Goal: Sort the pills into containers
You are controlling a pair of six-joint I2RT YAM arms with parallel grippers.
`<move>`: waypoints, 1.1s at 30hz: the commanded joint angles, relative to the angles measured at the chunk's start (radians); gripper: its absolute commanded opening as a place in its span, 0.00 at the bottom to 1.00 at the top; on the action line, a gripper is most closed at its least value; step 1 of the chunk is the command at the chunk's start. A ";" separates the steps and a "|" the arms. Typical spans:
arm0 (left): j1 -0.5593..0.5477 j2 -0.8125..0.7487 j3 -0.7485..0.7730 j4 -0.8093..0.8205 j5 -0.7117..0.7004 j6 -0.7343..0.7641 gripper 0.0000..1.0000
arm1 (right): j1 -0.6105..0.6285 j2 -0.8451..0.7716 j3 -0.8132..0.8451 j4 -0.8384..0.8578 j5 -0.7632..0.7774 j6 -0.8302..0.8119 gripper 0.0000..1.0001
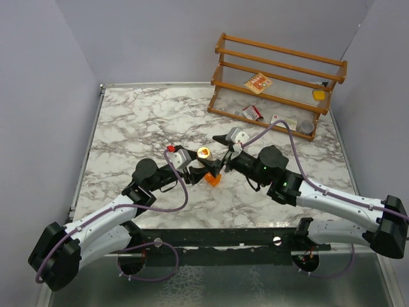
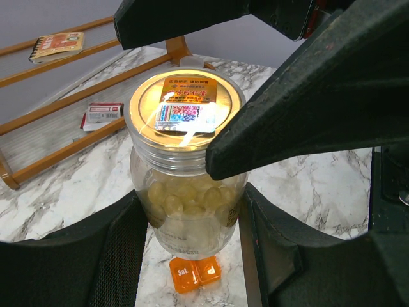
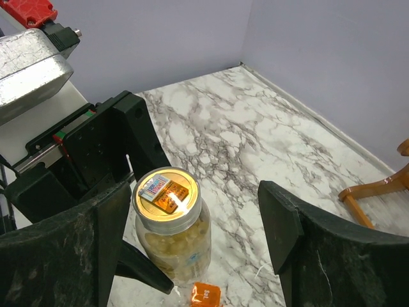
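The clear jar (image 1: 204, 153) with a gold lid holds yellow pills. It shows large in the left wrist view (image 2: 188, 192) and in the right wrist view (image 3: 172, 233). My left gripper (image 1: 202, 164) is shut on the jar's body, a finger on each side (image 2: 115, 256). The tiny orange box (image 1: 213, 179), marked "Sat.", lies open on the marble just below the jar (image 2: 195, 274) (image 3: 206, 295). My right gripper (image 1: 222, 151) is open at lid height, one finger (image 3: 105, 230) beside the jar, the other far off.
A wooden rack (image 1: 279, 61) stands at the back right with red-and-white packets (image 1: 257, 84), a yellow item (image 1: 318, 94) and a grey round tin (image 1: 306, 126). Grey walls close in the marble table (image 1: 140, 121) on three sides.
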 commanded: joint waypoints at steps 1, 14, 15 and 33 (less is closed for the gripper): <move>-0.005 -0.008 0.006 0.018 -0.010 0.005 0.00 | 0.007 0.011 0.017 0.048 -0.019 0.017 0.80; -0.005 -0.008 0.006 0.019 -0.012 0.006 0.00 | 0.007 0.033 0.024 0.048 -0.037 0.020 0.68; -0.005 -0.009 0.006 0.018 -0.012 0.007 0.00 | 0.006 0.032 0.024 0.047 -0.036 0.020 0.66; -0.005 0.003 0.005 0.019 0.085 0.000 0.00 | 0.006 0.000 0.041 -0.026 -0.066 0.005 0.03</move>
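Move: My right hand, half open, is nearly at the gold lid of the jar: the lid's middle lies about 1 cm back, 2 cm to its left and 1 cm below. From my left hand, which already holds the jar's body, the lid is some 4 cm straight up. The orange pillbox lies on the table roughly under my right hand, about 23 cm below. The red-white box on the rack is some 27 cm ahead of that hand, 16 cm to its right and 20 cm down. I close my right fingers from wide to about half their opening and pinch the gold lid from both sides, easing that hand about 1 cm left onto it and half a centimetre down, with a slight draw back late on. My left hand stays put and keeps its grip on the jar's body. ##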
